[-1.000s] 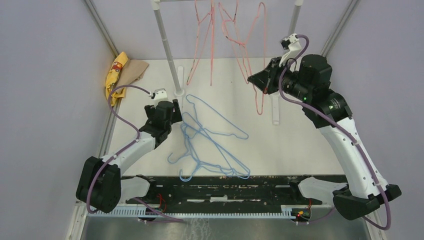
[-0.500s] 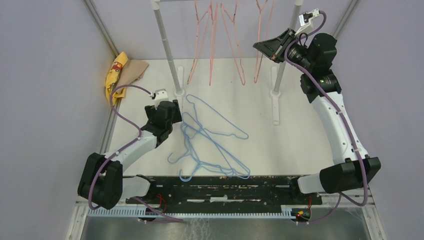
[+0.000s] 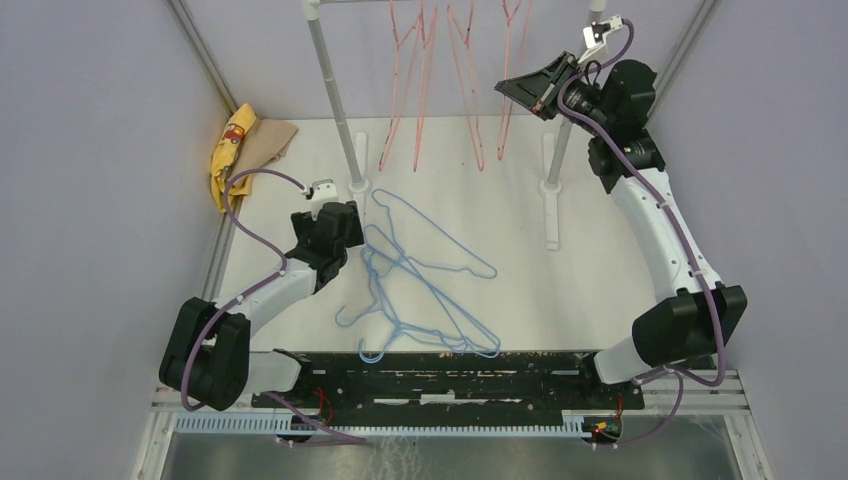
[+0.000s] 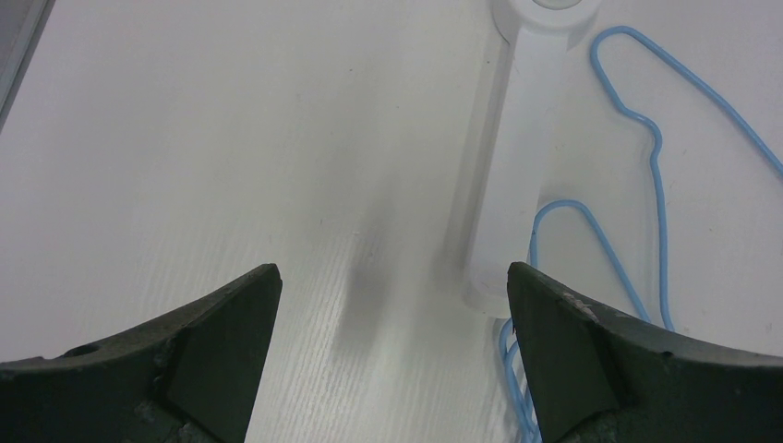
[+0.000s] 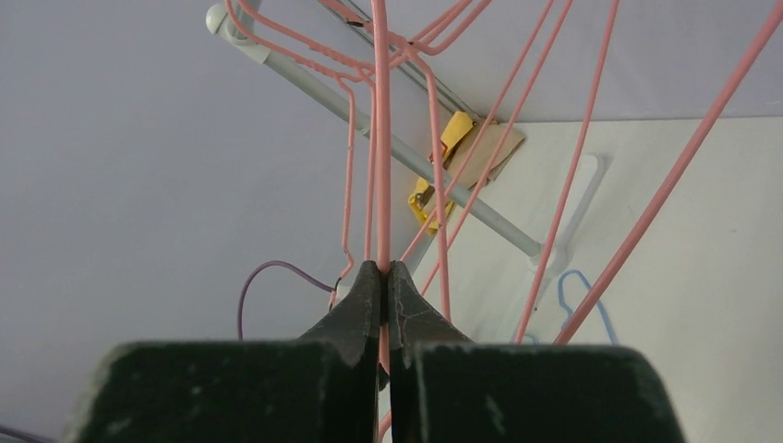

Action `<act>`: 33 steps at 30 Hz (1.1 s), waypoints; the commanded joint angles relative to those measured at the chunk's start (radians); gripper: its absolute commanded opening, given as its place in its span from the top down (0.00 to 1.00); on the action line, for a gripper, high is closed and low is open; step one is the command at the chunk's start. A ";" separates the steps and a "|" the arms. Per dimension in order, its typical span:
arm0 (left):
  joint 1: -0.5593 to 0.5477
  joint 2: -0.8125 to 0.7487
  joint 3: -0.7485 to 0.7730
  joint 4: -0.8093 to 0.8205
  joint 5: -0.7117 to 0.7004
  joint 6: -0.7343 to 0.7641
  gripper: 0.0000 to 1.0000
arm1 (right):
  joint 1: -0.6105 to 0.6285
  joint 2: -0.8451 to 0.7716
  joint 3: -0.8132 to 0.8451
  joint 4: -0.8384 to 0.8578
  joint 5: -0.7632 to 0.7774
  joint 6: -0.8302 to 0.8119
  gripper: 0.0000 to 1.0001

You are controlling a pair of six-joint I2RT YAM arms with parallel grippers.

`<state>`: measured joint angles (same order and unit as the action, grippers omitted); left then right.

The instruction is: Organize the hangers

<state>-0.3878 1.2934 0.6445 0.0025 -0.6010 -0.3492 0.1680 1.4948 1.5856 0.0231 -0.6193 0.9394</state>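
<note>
Several pink-red hangers (image 3: 425,75) hang from the grey rail (image 5: 434,185) at the back. My right gripper (image 3: 512,88) is raised near the rail's right post and is shut on the wire of the rightmost pink hanger (image 5: 381,166). Several light blue hangers (image 3: 425,275) lie tangled on the white table. My left gripper (image 3: 345,222) is open and empty, low over the table just left of the blue pile; in the left wrist view (image 4: 392,281) a blue hanger wire (image 4: 646,157) lies by its right finger.
The rack stands on two white posts with flat white feet (image 3: 358,165), (image 3: 548,200); the left foot shows in the left wrist view (image 4: 517,175). A yellow and brown cloth (image 3: 240,145) lies at the back left corner. Grey walls enclose the table.
My right arm has lifted the pink hanger up and back from above the table to the rail, then shifted slightly left. The left arm has barely moved.
</note>
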 commanded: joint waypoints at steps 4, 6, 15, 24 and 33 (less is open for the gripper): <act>-0.001 0.012 0.037 0.051 -0.027 0.043 0.01 | -0.001 0.025 0.005 0.030 -0.032 0.015 0.99; -0.001 0.012 0.036 0.051 -0.027 0.043 0.01 | -0.001 0.025 -0.010 0.026 -0.029 0.011 0.99; -0.001 0.008 0.028 0.052 -0.030 0.044 0.01 | 0.008 0.029 -0.056 0.008 -0.014 0.006 0.97; -0.001 -0.006 0.014 0.050 -0.035 0.047 0.01 | 0.009 -0.022 -0.133 -0.024 0.046 -0.043 0.68; -0.001 -0.013 0.026 0.040 -0.037 0.029 0.01 | 0.010 -0.176 -0.151 -0.185 0.157 -0.218 0.36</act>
<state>-0.3878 1.3025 0.6445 0.0093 -0.6025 -0.3492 0.1745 1.4372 1.4330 -0.1238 -0.5232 0.8299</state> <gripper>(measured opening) 0.990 0.596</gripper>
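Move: The right hand, shut on one arm of a pink hanger, has the rail spot for that hanger's hook about 9 cm ahead, 1 cm right and 15 cm above. The nearest hanging pink hanger is roughly 6 cm left and 2 cm ahead, about level; the right post's middle is some 15 cm right, 9 cm ahead and 13 cm lower. From the idle left hand, that rail spot lies about 15 cm ahead, 40 cm right and 50 cm up. The right hand sinks about 8 cm, lowering the pink hanger to the rail, fingers then opening to let go. ##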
